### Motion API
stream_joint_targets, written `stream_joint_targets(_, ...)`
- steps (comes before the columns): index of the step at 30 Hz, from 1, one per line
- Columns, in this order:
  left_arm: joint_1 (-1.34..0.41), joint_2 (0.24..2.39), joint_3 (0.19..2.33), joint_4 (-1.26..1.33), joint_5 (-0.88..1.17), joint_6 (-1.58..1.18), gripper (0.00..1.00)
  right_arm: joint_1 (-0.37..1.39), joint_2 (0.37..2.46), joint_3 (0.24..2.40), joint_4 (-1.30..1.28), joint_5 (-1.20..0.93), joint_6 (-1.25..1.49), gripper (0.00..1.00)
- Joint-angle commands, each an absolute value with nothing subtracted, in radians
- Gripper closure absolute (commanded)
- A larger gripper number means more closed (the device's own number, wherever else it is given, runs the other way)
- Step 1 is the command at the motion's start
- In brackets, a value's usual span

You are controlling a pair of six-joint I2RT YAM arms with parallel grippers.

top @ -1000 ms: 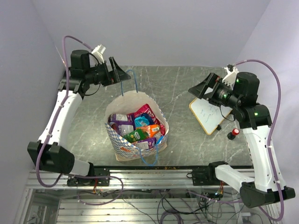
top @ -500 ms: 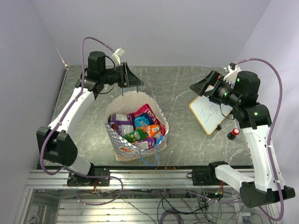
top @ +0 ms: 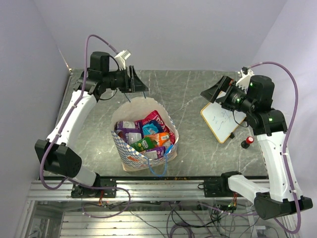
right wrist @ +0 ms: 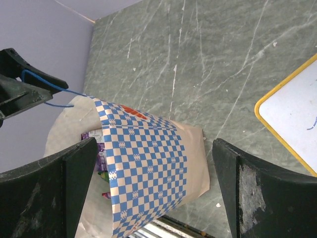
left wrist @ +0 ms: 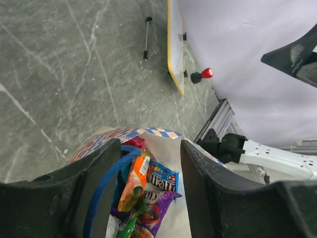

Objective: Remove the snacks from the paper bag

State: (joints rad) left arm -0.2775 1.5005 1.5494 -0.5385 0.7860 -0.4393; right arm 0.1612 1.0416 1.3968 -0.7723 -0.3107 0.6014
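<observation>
The paper bag (top: 134,154) stands upright mid-table with its mouth open. It is full of snacks (top: 148,133), among them crimson, blue, orange, green and purple packets. My left gripper (top: 140,85) hovers over the bag's far rim with its jaws apart. In the left wrist view the far blue cord handle (left wrist: 106,178) runs along the inner face of one finger, with snacks (left wrist: 161,181) showing below. The right wrist view shows that handle (right wrist: 47,87) drawn taut to the left gripper's fingers (right wrist: 20,91). My right gripper (top: 212,94) hangs open, well to the right of the bag (right wrist: 143,158).
A small yellow-framed whiteboard (top: 223,121) leans at the right, with a red-capped object (top: 249,141) beside it. The bag's near handle (top: 159,166) hangs over its front. The table's near edge and metal rail lie just in front of the bag's base.
My left arm moved slightly right at the bag's far handle. Its jaws narrowed. The right arm has not moved.
</observation>
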Motion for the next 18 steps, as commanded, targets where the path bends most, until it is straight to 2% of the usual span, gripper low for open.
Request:
stream_joint_targets(1,-0.278,1.47,1.6,-0.682,0.695,-0.334,0.38,0.161,1.044,1.415,-0.765,-0.313,0.59,0.0)
stream_joint_targets(9,-0.278,1.463,1.627,-0.698,0.67,-0.351,0.53,0.16,1.052,1.424,-0.773,-0.315,0.571,0.0)
stream_joint_targets(12,-0.278,1.466,1.649,-0.693,0.667,-0.371,0.66,0.161,1.058,1.434,-0.783,-0.315,0.555,0.0)
stream_joint_targets(16,-0.277,1.472,1.687,-0.693,0.639,-0.402,0.89,0.16,1.071,1.44,-0.785,-0.333,0.524,0.0)
stream_joint_targets(18,-0.277,1.475,1.718,-0.712,0.602,-0.404,0.93,0.161,1.082,1.444,-0.793,-0.35,0.505,0.0)
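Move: The top loop of the bag's blue far handle already lies between the left hand's half-open fingertips, barely 1 cm forward of the hand point, neither left nor right of it and 1 cm lower. From that hand the bag's far rim is about 3 cm back, 3 cm right and 8 cm down; the snacks are roughly 14 cm back, 4 cm right and 16 cm down. For the right hand, the handle is some 24 cm left, 4 cm ahead, 3 cm lower. Drawing a little to its left, under 2 cm, the left hand dips about 1 cm as its right-pointing fingers tip some 5 degrees farther down, then rises back to its starting height. As it comes up, the fingers go from half open to nearly shut and pinch the blue strap of the far handle between their tips above the bag's far rim. ##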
